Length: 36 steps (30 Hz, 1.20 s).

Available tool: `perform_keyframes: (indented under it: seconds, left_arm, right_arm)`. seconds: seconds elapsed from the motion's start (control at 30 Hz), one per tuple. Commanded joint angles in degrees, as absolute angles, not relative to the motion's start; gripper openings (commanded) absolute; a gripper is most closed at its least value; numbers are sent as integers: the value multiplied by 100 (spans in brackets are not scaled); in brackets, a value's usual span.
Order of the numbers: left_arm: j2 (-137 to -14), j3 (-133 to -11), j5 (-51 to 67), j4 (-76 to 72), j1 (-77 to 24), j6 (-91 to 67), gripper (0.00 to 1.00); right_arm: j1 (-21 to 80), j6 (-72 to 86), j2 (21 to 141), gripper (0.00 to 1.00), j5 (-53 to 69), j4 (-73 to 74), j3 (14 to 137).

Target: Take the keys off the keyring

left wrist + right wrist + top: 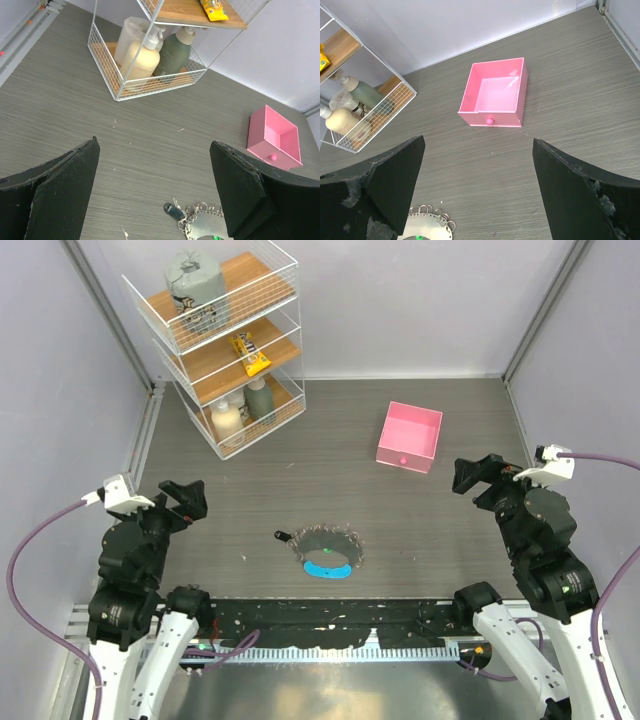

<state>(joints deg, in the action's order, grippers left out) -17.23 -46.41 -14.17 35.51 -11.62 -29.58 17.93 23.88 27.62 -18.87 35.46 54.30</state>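
The keyring (pixel 322 542) lies flat on the table between the two arms, near the front edge. It is a silvery plate (pixel 204 229) edged with several small split rings (pixel 431 216). A curved blue strip (pixel 328 571) lies along its near side and a dark fob (pixel 175 211) trails off to its left. A small silver key (pixel 174 202) rests beside the fob. A green key head (pixel 326 551) shows at the plate's middle. My left gripper (pixel 185 502) hovers open to the left of the keyring. My right gripper (pixel 478 476) hovers open to its right. Neither touches anything.
A pink open box (pixel 410 437) sits at the back right of the keyring. A white wire shelf rack (pixel 225 340) with bottles (pixel 150 52) stands at the back left. Grey walls close in the table on the left, right and far sides.
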Motion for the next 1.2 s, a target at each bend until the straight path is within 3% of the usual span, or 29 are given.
perform_keyframes:
  seconds: [0.0,0.43,0.6,0.77,0.93,1.03,1.17]
  left_arm:
    - [-1644,-4623,-1713,3533,-1151,-2856,100]
    - [-1485,-4351,-1636,3419,-1160,-2794,100]
    - [-1678,-3921,-432,3033,-1151,-2821,100]
    - [-1854,-3701,-581,3121,-1151,-2883,100]
    - [-1767,-3323,-195,2717,-1151,-3093,100]
    - [-1880,-3112,-26,2549,-1160,-3269,100]
    - [-2109,-2980,-35,2601,-1160,-3392,100]
  right_arm:
    - [1810,2311,2777,95,-2074,3401,5475]
    - [1802,2698,2559,95,-2259,3410,5089]
    - [1802,2751,2478,95,-1653,3304,4807]
    - [1802,2444,2698,95,-1626,3560,4992]
    - [1889,1803,3382,95,-309,3725,5193]
    - [2982,1714,4348,96,-647,4052,5283]
    - [4426,2248,4736,96,-897,3298,4862]
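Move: The keyring lies between and below the hands: from the left hand about 28 cm to the right, 4 cm back and 29 cm down; from the right hand some 27 cm to the left, 6 cm back and 31 cm down. The black fob at its left end is level with the left hand, about 18 cm to its right. Its blue handle is some 10 cm back and 27 cm left of the right hand; the pink drawer is about 24 cm ahead and 9 cm left. Down and inward towards the keyring go both open, empty grippers. The right sinks slowly at first, then sweeps fast to the left, about 11 cm across and 9 cm down, tipping its fingers down and turning counter-clockwise. The left drifts slightly left, then drops some 10 cm and eases 4 cm to the right of its start, tipping down a little and turning clockwise. Neither touches anything. ##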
